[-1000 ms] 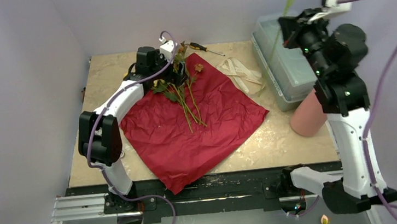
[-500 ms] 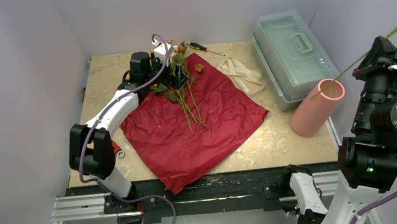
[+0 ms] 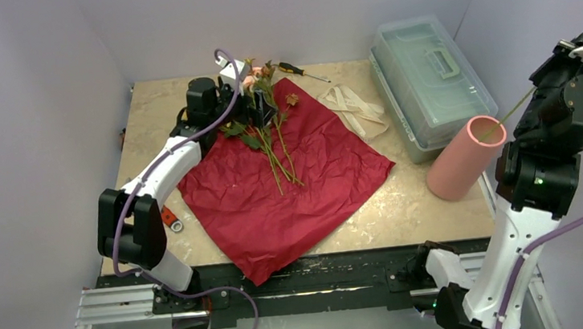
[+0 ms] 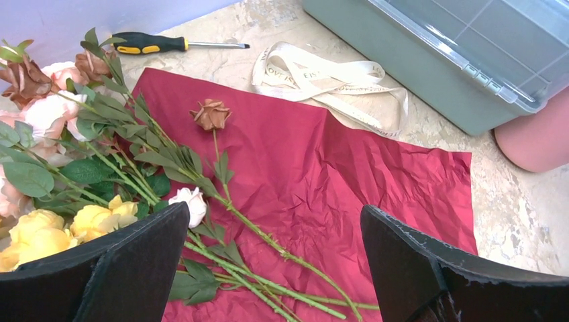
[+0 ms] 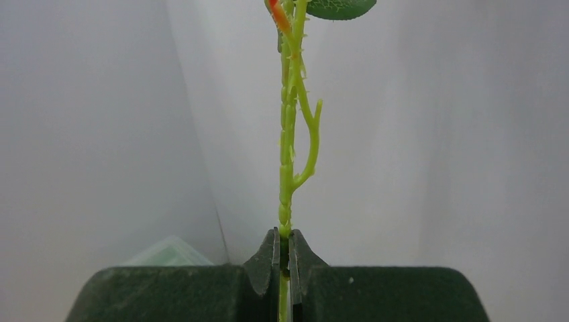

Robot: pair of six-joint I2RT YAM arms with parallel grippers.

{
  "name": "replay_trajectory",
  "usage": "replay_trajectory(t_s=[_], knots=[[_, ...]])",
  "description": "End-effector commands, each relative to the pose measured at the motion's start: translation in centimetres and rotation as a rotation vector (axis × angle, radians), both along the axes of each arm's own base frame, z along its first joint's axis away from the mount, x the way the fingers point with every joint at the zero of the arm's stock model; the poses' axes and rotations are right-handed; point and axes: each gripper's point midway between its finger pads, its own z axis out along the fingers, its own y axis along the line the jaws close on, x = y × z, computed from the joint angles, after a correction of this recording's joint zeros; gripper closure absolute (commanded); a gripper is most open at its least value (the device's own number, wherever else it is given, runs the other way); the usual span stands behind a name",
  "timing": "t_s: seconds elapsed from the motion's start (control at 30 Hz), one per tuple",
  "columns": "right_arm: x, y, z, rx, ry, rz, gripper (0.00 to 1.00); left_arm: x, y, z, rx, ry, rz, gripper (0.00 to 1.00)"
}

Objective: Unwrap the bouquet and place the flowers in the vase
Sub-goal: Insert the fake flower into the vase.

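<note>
The bouquet is undone: the flowers [image 3: 268, 126] lie loose on the flat dark red paper [image 3: 292, 205], with pink, yellow and orange heads [image 4: 40, 225] at the far left and the stems [image 4: 268, 245] pointing toward me. My left gripper [image 3: 258, 107] hovers open over them [image 4: 274, 211], holding nothing. My right gripper [image 5: 284, 245] is raised at the far right, shut on one green flower stem [image 5: 287, 168]. That stem [image 3: 520, 102] slants down to the mouth of the salmon-pink vase [image 3: 462, 166]; its bloom is out of view.
A cream ribbon [image 3: 355, 106] lies loose beside the paper's far corner. A clear greenish lidded box [image 3: 428, 71] stands behind the vase. A screwdriver [image 3: 299, 70] lies at the back. A small orange object [image 3: 168, 219] sits by the left arm.
My right arm has swung from above the box out to the right with the stem, whose lower end now points at the vase's mouth. The left gripper rose slightly over the flowers.
</note>
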Motion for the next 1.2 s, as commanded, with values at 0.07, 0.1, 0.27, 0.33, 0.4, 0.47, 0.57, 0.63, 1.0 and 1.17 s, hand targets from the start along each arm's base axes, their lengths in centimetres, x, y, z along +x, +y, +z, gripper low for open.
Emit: replay_trajectory(t_s=[0.07,0.1,0.27,0.33,0.4,0.47,0.57,0.63,1.0,1.17], knots=[[-1.2,-1.8,2.6,-0.101,-0.027,-0.132,1.0,-0.3,-0.3,2.0,-0.053,-0.063,-0.006,0.0],[-1.0,-1.9,2.4,-0.108,-0.024,-0.138,1.0,-0.3,-0.3,1.9,-0.05,-0.063,-0.005,0.0],[0.3,-2.3,2.4,-0.131,-0.036,-0.134,1.0,-0.5,-0.2,1.6,-0.059,-0.064,0.004,0.0],[0.8,-2.5,2.5,-0.126,-0.04,-0.129,1.0,-0.5,-0.2,1.5,-0.066,-0.057,0.006,0.0],[1.6,-2.6,1.9,-0.11,-0.028,-0.114,1.0,-0.5,-0.2,1.3,-0.067,-0.054,0.006,0.0],[2.4,-2.6,0.9,-0.097,-0.01,-0.097,1.0,-0.4,-0.2,1.3,-0.064,-0.058,0.01,0.0],[4.1,-2.6,-1.5,-0.065,0.045,-0.053,1.0,-0.1,0.2,1.1,-0.046,-0.061,0.026,0.0],[5.0,-2.6,-3.4,-0.031,0.084,-0.032,1.0,0.1,0.4,1.0,-0.035,-0.061,0.039,0.0],[6.2,-2.3,-12.9,0.072,0.25,0.02,1.0,0.2,0.3,0.0,-0.033,-0.046,0.031,0.0],[6.0,-0.9,-17.1,0.146,0.305,0.086,1.0,0.7,0.2,-0.6,-0.042,-0.03,0.044,0.0]])
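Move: The right hand, holding the pink-flowered stem up high, has the vase's middle about 6 cm ahead, some 2 cm to its left and roughly 43 cm below; the stem's lower end shows over the vase's mouth. The green box lies some 29 cm ahead and 4 cm left, the white ribbon about 28 cm ahead and 25 cm left, both near table height. From the left hand the vase is roughly 18 cm back, 50 cm right and 10 cm lower. Still pinching the flower's stem in shut fingers, the right hand first edges about 2 cm to the right and a little forward, lining the stem up over the vase. It then sinks quickly, some 16 cm down and 5 cm farther forward, to feed the stem into the mouth, while the upward-tilted fingers tip down about 20 degrees towards level. ##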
